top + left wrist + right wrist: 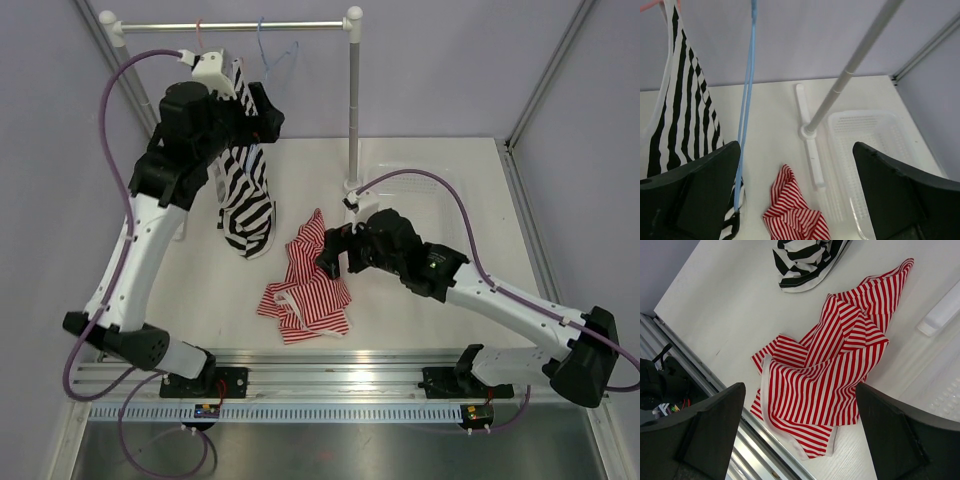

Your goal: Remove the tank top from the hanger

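Observation:
The tank top [308, 282], red and white striped with white-edged straps, lies crumpled on the table, off any hanger; it also shows as the tank top [796, 216] and the tank top [832, 367] in the wrist views. The light-blue hanger [272, 55] hangs bare from the rail. My left gripper [262, 118] is up beside it and open; in its wrist view the hanger [746, 100] runs down along the inner edge of the left finger [695, 195], with nothing gripped by the left gripper [797, 195]. My right gripper [330, 258] hovers open over the cloth's right edge, and the right gripper [800, 435] is empty.
A black-and-white wide-striped top [246, 195] hangs on a pink hanger [200, 35] left of the blue one, behind my left arm. The rail [235, 25] rests on a post [354, 100] with a white foot [807, 135]. A white basket [865, 145] sits to the right. A metal track [320, 365] edges the table front.

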Controlling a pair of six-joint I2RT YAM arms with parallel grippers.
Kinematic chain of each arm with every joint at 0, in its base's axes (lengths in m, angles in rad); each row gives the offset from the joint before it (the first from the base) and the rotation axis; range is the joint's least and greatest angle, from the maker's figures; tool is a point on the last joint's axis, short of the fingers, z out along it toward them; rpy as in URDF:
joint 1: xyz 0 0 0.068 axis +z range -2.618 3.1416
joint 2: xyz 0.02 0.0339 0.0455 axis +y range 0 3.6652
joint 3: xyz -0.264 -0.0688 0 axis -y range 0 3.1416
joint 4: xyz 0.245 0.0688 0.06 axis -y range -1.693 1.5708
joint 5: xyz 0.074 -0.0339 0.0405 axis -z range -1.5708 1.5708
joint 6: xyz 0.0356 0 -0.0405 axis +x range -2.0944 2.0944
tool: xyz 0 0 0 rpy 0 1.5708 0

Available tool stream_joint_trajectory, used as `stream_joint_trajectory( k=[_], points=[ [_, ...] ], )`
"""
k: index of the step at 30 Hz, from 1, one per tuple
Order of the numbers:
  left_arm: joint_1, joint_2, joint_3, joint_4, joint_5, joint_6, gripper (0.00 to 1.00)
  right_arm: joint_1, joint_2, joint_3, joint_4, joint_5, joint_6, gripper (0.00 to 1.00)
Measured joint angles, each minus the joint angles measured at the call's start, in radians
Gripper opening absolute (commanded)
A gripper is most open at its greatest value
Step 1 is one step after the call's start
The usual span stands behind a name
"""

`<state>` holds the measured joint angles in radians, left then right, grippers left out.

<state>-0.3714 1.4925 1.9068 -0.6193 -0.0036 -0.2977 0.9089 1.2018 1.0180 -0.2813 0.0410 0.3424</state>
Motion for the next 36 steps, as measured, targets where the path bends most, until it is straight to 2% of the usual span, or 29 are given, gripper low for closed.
stream_joint_trajectory(
  k=[6,10,19,26,30,36],
  points=[
    [-0.034,-0.312,-0.214,0.055,-0.008,-0.055,0.99,0.000,0.061,0.068,0.000,0.024,-0.027,0.99],
    [-0.040,-0.500,-0.372,0.036,-0.034,-0.066,0.99,0.000,0.100,0.089,0.000,0.073,-0.033,1.00],
    [-0.041,-0.799,-0.642,-0.160,-0.138,-0.003,0.99,0.000,0.154,0.090,-0.005,0.096,-0.037,1.00],
    [-0.041,-1.108,-0.899,-0.249,-0.282,0.009,0.99,0.000,0.238,0.093,-0.024,0.000,-0.042,0.99],
    [-0.041,-1.193,-0.963,-0.255,-0.381,-0.012,0.99,0.001,0.286,0.093,-0.048,-0.037,-0.040,0.99],
    [-0.041,-1.210,-1.003,-0.255,-0.470,-0.037,0.99,0.010,0.345,0.106,-0.070,-0.052,-0.047,0.99]
  ],
)
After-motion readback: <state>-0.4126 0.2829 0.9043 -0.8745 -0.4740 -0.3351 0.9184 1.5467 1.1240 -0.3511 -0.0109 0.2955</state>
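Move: The red-striped tank top lies spread on the table some 20 cm below the open right hand, its middle about 3 cm ahead and 4 cm to the left. From that hand, the basket is 24 cm ahead and 22 cm right, and the hanging black-striped top about 23 cm ahead, 22 cm left and level in height. For the left hand, the red top is 14 cm back, 9 cm right and 41 cm below; the blue hanger is about 11 cm ahead. Down, after first easing some 3 cm forward, the right hand sinks about 10 cm towards the red-striped tank top, edging left as its fingers tip more steeply downward and stay open. The left hand, also open and empty, rises briefly, then draws back from the hangers about 24 cm while swinging left and down, turning some 25 degrees counter-clockwise. ##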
